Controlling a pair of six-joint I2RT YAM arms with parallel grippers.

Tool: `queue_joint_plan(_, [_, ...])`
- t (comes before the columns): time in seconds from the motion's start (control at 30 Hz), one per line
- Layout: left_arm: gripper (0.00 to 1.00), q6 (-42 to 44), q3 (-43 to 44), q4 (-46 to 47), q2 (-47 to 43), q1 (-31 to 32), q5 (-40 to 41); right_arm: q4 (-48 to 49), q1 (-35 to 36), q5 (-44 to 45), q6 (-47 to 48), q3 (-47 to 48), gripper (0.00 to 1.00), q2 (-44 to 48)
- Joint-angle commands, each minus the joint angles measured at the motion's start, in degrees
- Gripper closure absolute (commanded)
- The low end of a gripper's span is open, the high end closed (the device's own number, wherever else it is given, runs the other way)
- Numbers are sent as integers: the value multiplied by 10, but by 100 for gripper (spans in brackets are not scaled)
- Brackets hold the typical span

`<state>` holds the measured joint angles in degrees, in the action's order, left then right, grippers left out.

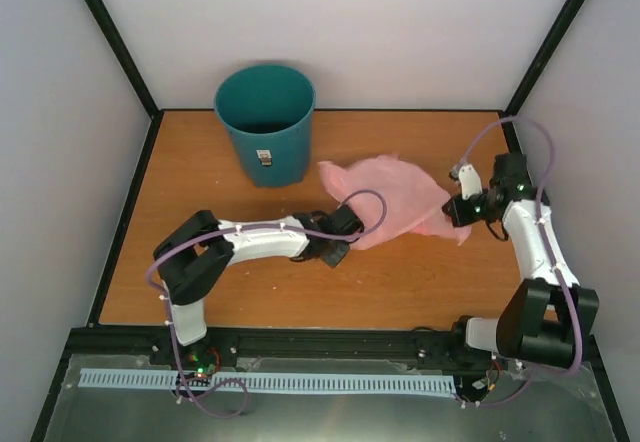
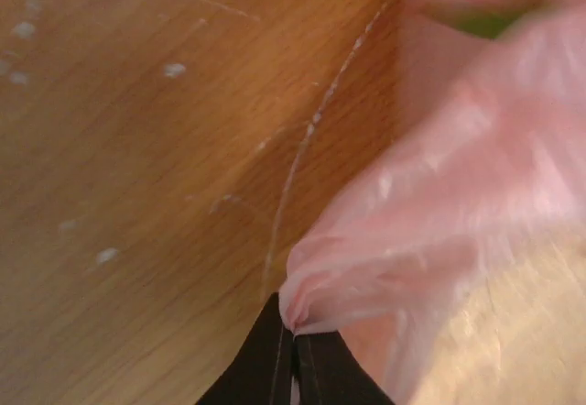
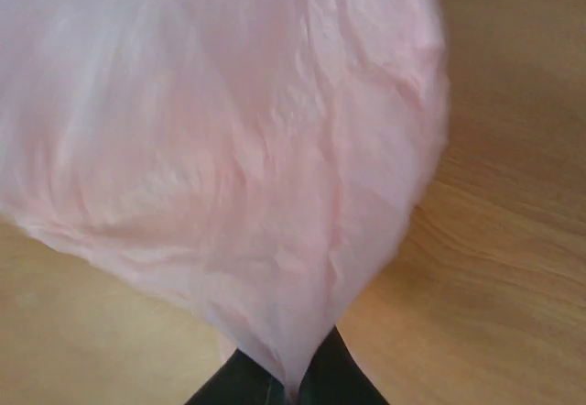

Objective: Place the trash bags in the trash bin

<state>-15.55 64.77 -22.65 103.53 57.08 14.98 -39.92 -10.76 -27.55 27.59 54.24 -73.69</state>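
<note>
The pink trash bag (image 1: 395,197) hangs spread between my two grippers, over the table's middle right. My left gripper (image 1: 340,242) is shut on its near-left edge; the left wrist view shows the black fingertips (image 2: 275,355) pinching a bunched fold of the bag (image 2: 458,185). My right gripper (image 1: 455,212) is shut on its right edge; the right wrist view shows the bag (image 3: 238,130) billowing out from the closed fingertips (image 3: 330,377). The teal trash bin (image 1: 266,124) stands upright at the back left, its mouth open and its white label facing me, just left of the bag's far corner.
The orange wooden table (image 1: 200,212) is framed by black rails and white walls. The left arm's purple cable (image 1: 375,202) loops over the bag's near-left part.
</note>
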Motion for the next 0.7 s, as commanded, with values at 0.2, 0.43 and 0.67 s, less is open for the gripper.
queue_joint_plan(0.2, [99, 131, 599, -15, -213, 72, -45, -204, 2, -98, -102, 945, 97, 16])
queue_joint_plan(0.43, [99, 34, 53, 147, -228, 47, 87, 93, 3, -49, -55, 38, 97, 266])
queue_joint_plan(0.67, [99, 29, 59, 71, -187, 22, 61, 19, 5, -47, -8, 29, 97, 206])
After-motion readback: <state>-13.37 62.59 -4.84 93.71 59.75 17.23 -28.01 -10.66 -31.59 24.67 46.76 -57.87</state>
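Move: Both grippers already pinch the bag by its rim, some 24 cm apart. The trash bag's middle lies roughly 13 cm ahead of the left fingers, 12 cm to their right and 8 cm above; from the right fingers it is about 5 cm ahead, 12 cm to the left and level in height. The bin's middle stands around 28 cm ahead of the left gripper, 18 cm to its left and 10 cm above. Keep both grippers shut on the trash bag and flap it: swing both hands up fast, the left about 65 cm and the right nearly 50, drawing back and tipping the fingers up as they climb. Then whip both down and forward again, tipping the fingers back down, to stop a little above where they began. ##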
